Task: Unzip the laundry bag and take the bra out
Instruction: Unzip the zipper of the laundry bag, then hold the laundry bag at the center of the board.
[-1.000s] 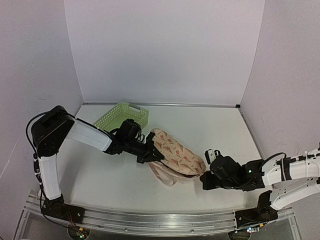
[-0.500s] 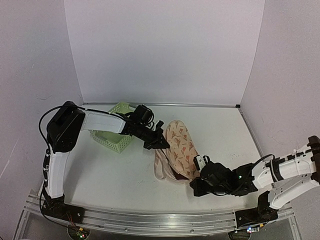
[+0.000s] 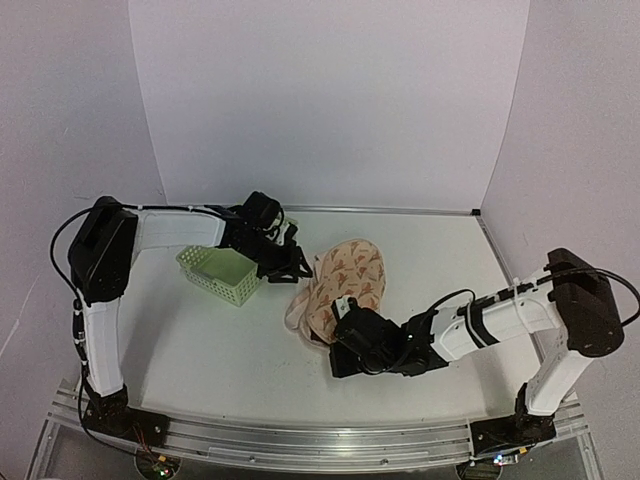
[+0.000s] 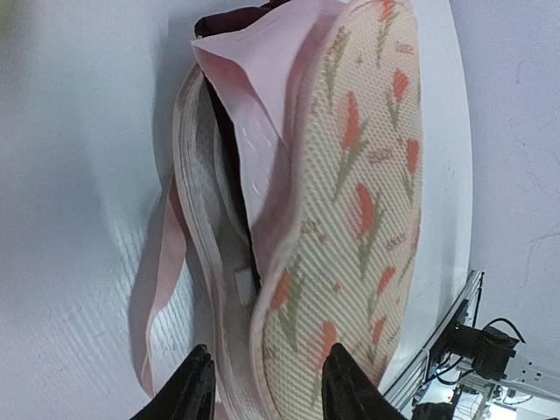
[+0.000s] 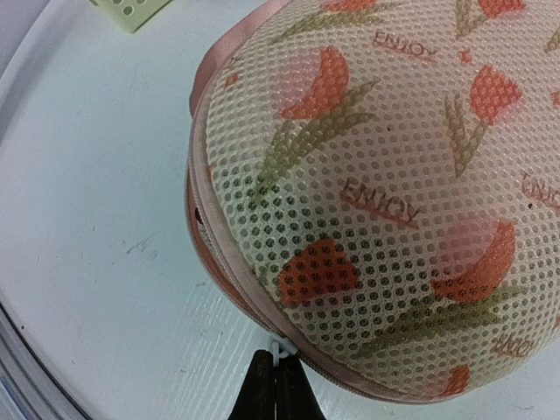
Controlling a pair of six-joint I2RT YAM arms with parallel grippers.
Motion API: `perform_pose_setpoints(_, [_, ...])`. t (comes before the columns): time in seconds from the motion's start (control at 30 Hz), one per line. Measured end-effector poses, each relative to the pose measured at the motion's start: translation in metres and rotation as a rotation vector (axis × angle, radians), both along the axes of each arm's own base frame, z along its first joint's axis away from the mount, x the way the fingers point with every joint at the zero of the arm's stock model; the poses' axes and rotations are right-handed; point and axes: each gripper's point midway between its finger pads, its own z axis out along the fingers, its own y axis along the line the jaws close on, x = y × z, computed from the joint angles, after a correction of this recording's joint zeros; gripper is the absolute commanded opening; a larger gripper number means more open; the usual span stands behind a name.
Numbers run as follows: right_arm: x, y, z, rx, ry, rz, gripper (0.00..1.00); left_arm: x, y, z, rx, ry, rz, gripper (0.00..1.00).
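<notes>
The laundry bag [image 3: 345, 280], a cream mesh pouch with orange tulip print, lies mid-table with its zip partly undone. In the left wrist view the bag [image 4: 359, 175] gapes along its pink trim, and a dark maroon strip of the bra [image 4: 229, 149] shows inside. My left gripper [image 3: 297, 271] is at the bag's far-left end; its jaws [image 4: 267, 385] stand open just clear of the bag's rim. My right gripper [image 3: 337, 342] is at the bag's near end, shut [image 5: 276, 378] on the small white zipper pull [image 5: 282, 351].
A light-green lattice basket [image 3: 220, 272] stands just left of the left gripper, under that arm. White walls close the table at the back and sides. The metal rail with the arm bases runs along the near edge.
The right gripper has drawn the zipper pull leftward round the bag's near end. The bag has swung and bunched up. The left gripper has pulled back toward the basket and opened its jaws.
</notes>
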Motion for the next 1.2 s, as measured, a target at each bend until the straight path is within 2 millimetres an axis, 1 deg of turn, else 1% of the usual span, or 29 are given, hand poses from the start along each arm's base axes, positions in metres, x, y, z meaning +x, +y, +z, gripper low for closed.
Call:
perform_pose_setpoints(0.07, [0.005,0.004,-0.005,-0.01,0.004,-0.006,0.0,-0.004,0.007,0.017,0.01,-0.035,0.008,0.51])
perform_pose_setpoints(0.2, [0.013,0.007,-0.008,-0.015,0.008,-0.021,0.0,-0.017,0.021,0.058,-0.014,-0.101,0.022,0.59])
perform_pose_setpoints(0.27, [0.017,0.008,-0.007,-0.011,0.007,-0.026,0.0,-0.026,0.025,0.07,-0.031,-0.117,0.025,0.65])
perform_pose_setpoints(0.33, [0.021,0.01,-0.005,-0.006,0.005,-0.031,0.0,-0.038,0.032,0.076,-0.043,-0.117,0.032,0.7])
perform_pose_setpoints(0.4, [0.024,0.011,-0.003,0.0,0.001,-0.03,0.0,-0.051,0.039,0.073,-0.056,-0.096,0.044,0.73])
perform_pose_setpoints(0.5, [0.027,0.012,0.0,0.004,-0.004,-0.028,0.0,-0.068,0.044,0.058,-0.078,-0.037,0.063,0.79])
perform_pose_setpoints(0.63, [0.026,0.015,0.001,0.01,-0.004,-0.019,0.0,-0.089,0.05,0.03,-0.109,0.06,0.11,0.82])
perform_pose_setpoints(0.7, [0.026,0.015,0.001,0.012,-0.002,-0.016,0.0,-0.096,0.05,0.019,-0.133,0.102,0.138,0.82])
perform_pose_setpoints(0.77, [0.025,0.016,0.001,0.015,0.0,-0.013,0.0,-0.101,0.049,0.014,-0.157,0.131,0.159,0.82])
perform_pose_setpoints(0.83, [0.025,0.017,0.001,0.019,0.0,-0.009,0.0,-0.103,0.045,0.012,-0.179,0.152,0.178,0.81])
perform_pose_setpoints(0.97, [0.023,0.018,0.0,0.032,0.002,0.004,0.0,-0.105,0.027,0.016,-0.232,0.166,0.182,0.8])
perform_pose_setpoints(1.07, [0.022,0.019,-0.001,0.036,0.002,0.016,0.0,-0.107,0.014,0.008,-0.237,0.195,0.181,0.8])
perform_pose_setpoints(1.13, [0.02,0.018,-0.003,0.037,0.003,0.024,0.0,-0.108,0.006,-0.002,-0.232,0.217,0.181,0.79])
perform_pose_setpoints(1.2, [0.018,0.016,-0.004,0.037,0.008,0.029,0.0,-0.11,0.002,-0.009,-0.224,0.236,0.183,0.79])
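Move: From the left hand, the bag's near end, where the zip pull sits, lies about 16 cm back, 4 cm to the right and 6 cm lower. The bag's middle is about 8 cm right and 2 cm back, its strap loop about 10 cm back and 3 cm left, and the green basket some 13 cm left and 4 cm farther out, all lower. The right hand already has the zip pull in its fingers; the bag's middle lies some 14 cm ahead and 4 cm right of it. The left hand, its fingers already parting, lifts about 7 cm and swings back and left clear of the bag's open side, then comes down and in to the right again beside the near end, some 11 cm nearer the base, opening wide while its fingers tip about 20 degrees flatter, pointing to the right. The right hand stays shut on the zip pull, nudging forward and a little left by 2 to 3 cm, then easing back slightly and ending close to the open left fingers. ##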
